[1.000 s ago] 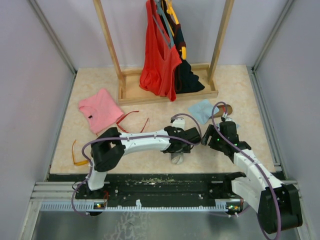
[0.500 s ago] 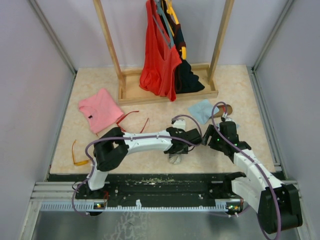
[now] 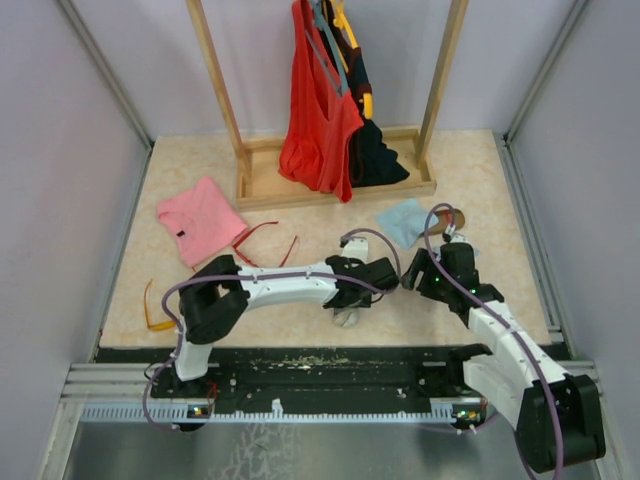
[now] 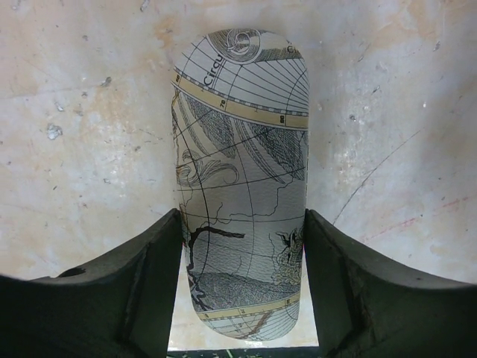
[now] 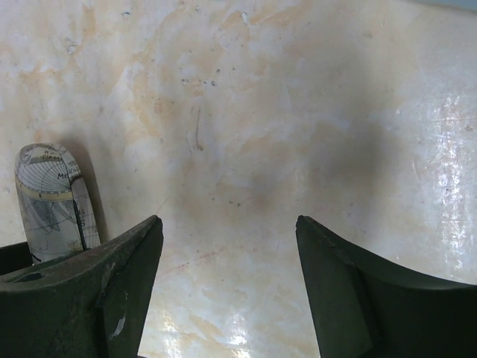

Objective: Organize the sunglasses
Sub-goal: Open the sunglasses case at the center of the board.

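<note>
The sunglasses, thin red frame with clear lenses, lie on the table beside the pink cloth, well left of both grippers. My left gripper points down near the table's front edge, and its two fingers press the sides of a grey map-printed glasses case. From above, that case peeks out under the left gripper. My right gripper hangs open over bare table just to the right, nothing between its fingers; the map case shows at its left.
A brown oblong case and a light blue cloth lie behind the right gripper. A folded pink cloth and orange glasses are at the left. A wooden rack with hanging clothes stands at the back.
The left jaws have closed in from wide open onto the map-printed case, and the left wrist has shifted slightly. The right arm has not moved.
</note>
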Action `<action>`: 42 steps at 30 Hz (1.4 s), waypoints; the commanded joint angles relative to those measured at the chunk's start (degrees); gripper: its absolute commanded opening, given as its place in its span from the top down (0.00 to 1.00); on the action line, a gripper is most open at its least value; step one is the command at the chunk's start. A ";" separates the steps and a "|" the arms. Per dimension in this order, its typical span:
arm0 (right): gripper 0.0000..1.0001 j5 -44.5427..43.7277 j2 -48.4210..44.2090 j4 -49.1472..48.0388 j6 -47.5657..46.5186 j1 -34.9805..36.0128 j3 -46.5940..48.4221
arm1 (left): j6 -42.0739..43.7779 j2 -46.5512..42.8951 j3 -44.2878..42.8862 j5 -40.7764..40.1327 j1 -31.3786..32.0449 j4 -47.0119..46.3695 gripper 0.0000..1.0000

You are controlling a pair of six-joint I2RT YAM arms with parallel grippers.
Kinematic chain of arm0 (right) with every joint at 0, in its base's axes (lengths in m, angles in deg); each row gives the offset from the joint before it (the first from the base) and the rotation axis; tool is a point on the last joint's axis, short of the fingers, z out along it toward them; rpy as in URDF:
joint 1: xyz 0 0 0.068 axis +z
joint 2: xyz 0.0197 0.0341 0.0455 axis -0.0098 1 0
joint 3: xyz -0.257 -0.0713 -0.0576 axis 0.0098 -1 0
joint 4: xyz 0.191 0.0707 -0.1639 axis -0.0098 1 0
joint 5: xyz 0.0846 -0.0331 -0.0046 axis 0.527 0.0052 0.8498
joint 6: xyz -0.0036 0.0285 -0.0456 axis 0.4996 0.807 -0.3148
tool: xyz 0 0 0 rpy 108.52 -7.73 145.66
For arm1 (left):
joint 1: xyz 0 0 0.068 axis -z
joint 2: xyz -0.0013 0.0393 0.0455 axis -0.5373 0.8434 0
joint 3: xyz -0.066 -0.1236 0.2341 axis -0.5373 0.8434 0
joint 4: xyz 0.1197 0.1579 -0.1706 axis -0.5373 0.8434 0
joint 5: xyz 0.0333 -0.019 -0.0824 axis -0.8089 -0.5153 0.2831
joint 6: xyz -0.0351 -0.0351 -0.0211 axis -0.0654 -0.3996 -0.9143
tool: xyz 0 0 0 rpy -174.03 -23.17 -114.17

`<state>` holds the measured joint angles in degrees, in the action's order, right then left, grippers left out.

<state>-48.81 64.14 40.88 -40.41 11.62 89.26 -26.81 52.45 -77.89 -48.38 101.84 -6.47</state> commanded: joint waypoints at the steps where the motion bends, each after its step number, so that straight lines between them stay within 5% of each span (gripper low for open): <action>1: 0.27 2.23 -4.94 -3.41 -1.18 -0.19 0.30 | 6.45 -9.48 5.18 -0.31 -0.43 -8.86 0.99; 9: 0.27 7.89 -20.06 -7.14 -0.79 -0.28 0.92 | 26.48 -35.91 28.17 16.85 -3.79 -44.09 0.99; 14: 0.27 13.14 -26.30 -10.50 0.29 -0.27 1.60 | 32.51 -43.96 30.41 24.95 -4.78 -46.36 0.99; 19: 0.23 21.78 -29.21 -15.51 0.48 -0.24 2.90 | 29.31 -50.27 33.19 34.18 -9.28 -48.38 0.99; 25: 0.18 30.68 -30.56 -23.93 5.13 -0.29 3.87 | 29.68 -59.33 38.35 33.04 -9.40 -54.44 0.95; 31: 0.08 37.04 -28.91 -47.77 19.64 -0.02 0.22 | 33.72 -61.75 37.33 35.62 -9.80 -54.17 0.99; 35: 0.06 37.29 -25.13 -58.34 23.52 4.69 1.52 | 35.09 -62.96 37.32 39.32 -9.75 -57.13 0.99; 42: 0.05 30.07 -20.20 -54.97 13.61 19.87 7.66 | 34.72 -65.35 38.23 43.71 -9.75 -63.93 0.99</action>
<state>-15.13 42.46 -8.84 -22.40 26.22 92.14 6.98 -10.69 -39.31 -8.84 92.22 -62.16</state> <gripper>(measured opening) 0.945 0.661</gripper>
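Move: The left gripper already holds the sunglasses case on the table, the case's middle some 2 cm ahead of its pads and about level. The empty right gripper has the case about 16 cm to its left, roughly 2 cm nearer the base and 3 cm lower. The red sunglasses lie about 19 cm left of the left hand and 11 cm ahead; the blue cloth lies roughly 14 cm ahead of the right hand and 2 cm left. Keeping its pinch across the case's sides, the left hand lifts it about 30 cm off the table, drawing slightly back, while its down-and-forward fingers swing up to point right. The right hand rises as far, shifts some 13 cm left and 9 cm back, turns its fingers leftward to face the case and opens nearly wide, without touching it yet. ##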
